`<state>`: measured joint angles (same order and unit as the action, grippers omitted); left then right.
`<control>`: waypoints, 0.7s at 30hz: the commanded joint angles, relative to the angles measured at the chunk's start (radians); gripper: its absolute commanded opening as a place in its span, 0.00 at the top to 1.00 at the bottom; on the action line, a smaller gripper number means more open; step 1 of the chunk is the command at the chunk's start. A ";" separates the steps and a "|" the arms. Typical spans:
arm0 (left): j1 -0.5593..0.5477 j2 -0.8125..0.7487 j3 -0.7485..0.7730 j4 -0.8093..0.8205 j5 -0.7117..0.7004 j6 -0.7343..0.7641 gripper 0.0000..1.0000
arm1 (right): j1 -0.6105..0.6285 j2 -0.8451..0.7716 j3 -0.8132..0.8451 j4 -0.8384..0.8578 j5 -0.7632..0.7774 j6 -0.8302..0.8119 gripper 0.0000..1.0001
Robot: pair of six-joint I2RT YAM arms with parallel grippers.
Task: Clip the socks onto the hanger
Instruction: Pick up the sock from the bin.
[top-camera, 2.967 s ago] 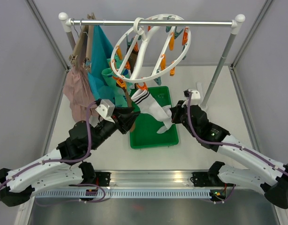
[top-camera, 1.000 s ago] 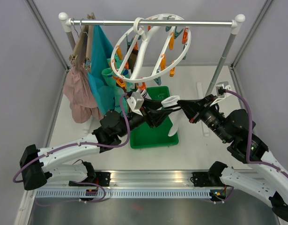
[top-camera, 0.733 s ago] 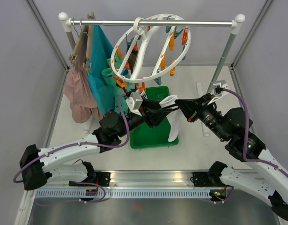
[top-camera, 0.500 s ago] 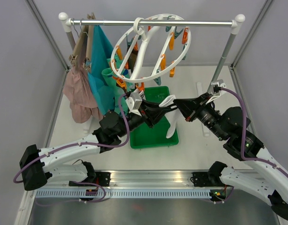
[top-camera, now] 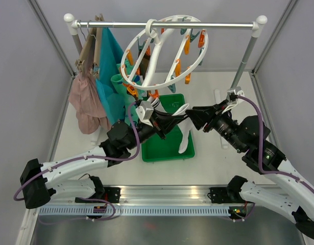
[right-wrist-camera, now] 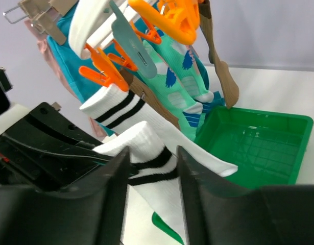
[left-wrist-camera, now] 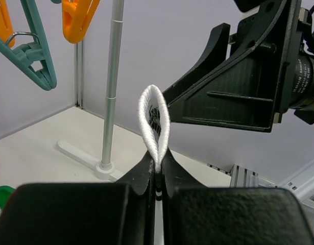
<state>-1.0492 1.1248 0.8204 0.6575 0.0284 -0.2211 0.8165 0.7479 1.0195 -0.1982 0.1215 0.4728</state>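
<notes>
The hanger (top-camera: 164, 51), a white ring with orange and teal pegs, hangs from the rail. A white sock (top-camera: 185, 133) with black cuff stripes dangles over the green tray (top-camera: 167, 157). My left gripper (top-camera: 173, 121) is shut on its cuff; the left wrist view shows the folded cuff (left-wrist-camera: 154, 117) pinched between the jaws of that gripper (left-wrist-camera: 157, 158). My right gripper (right-wrist-camera: 151, 154) is open, its fingers standing either side of the same sock (right-wrist-camera: 146, 138) without squeezing it. A second striped sock (right-wrist-camera: 118, 109), mint socks (right-wrist-camera: 179, 84) and a brown sock (right-wrist-camera: 218, 56) hang clipped to the hanger (right-wrist-camera: 90, 20).
A teal garment (top-camera: 110, 56) and a pink garment (top-camera: 85, 99) hang on tan hangers at the rail's left end. The rail's right post (top-camera: 243, 64) stands just behind my right arm. Free pegs (left-wrist-camera: 77, 18) hang above the left gripper.
My left gripper has shut on the sock's cuff. My right gripper, shut on the sock a second ago, has opened and let it go. My left arm moved right.
</notes>
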 commanded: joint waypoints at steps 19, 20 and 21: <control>0.073 -0.123 0.074 -0.421 -0.295 0.065 0.98 | -0.076 0.231 0.163 0.080 -0.014 -0.494 0.34; 0.084 -0.125 0.071 -0.427 -0.292 0.055 0.98 | -0.083 0.234 0.166 0.083 -0.043 -0.499 0.34; 0.095 -0.135 0.068 -0.429 -0.288 0.048 0.98 | -0.098 0.237 0.171 0.085 -0.061 -0.507 0.33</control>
<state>-0.9878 1.0206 0.8459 0.2703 -0.2176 -0.1432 0.7456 0.9836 1.1328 -0.1699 0.1379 0.0303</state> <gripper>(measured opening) 0.042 0.663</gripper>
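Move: The left hand holds the striped sock; the teal clip on the hanger's near rim is about 9 cm ahead, 5 cm left and 8 cm above, and lies some 9 cm ahead, 8 cm left and 7 cm above the right hand. From the left hand, the orange clip already holding a striped sock is about 7 cm ahead and 13 cm left, the empty orange clip roughly 14 cm ahead and 1 cm right, both some 7 cm higher. Left carries its pinched sock left, forward and down, about 9 cm; right, opening wider, reaches 7 cm forward, rolling. ##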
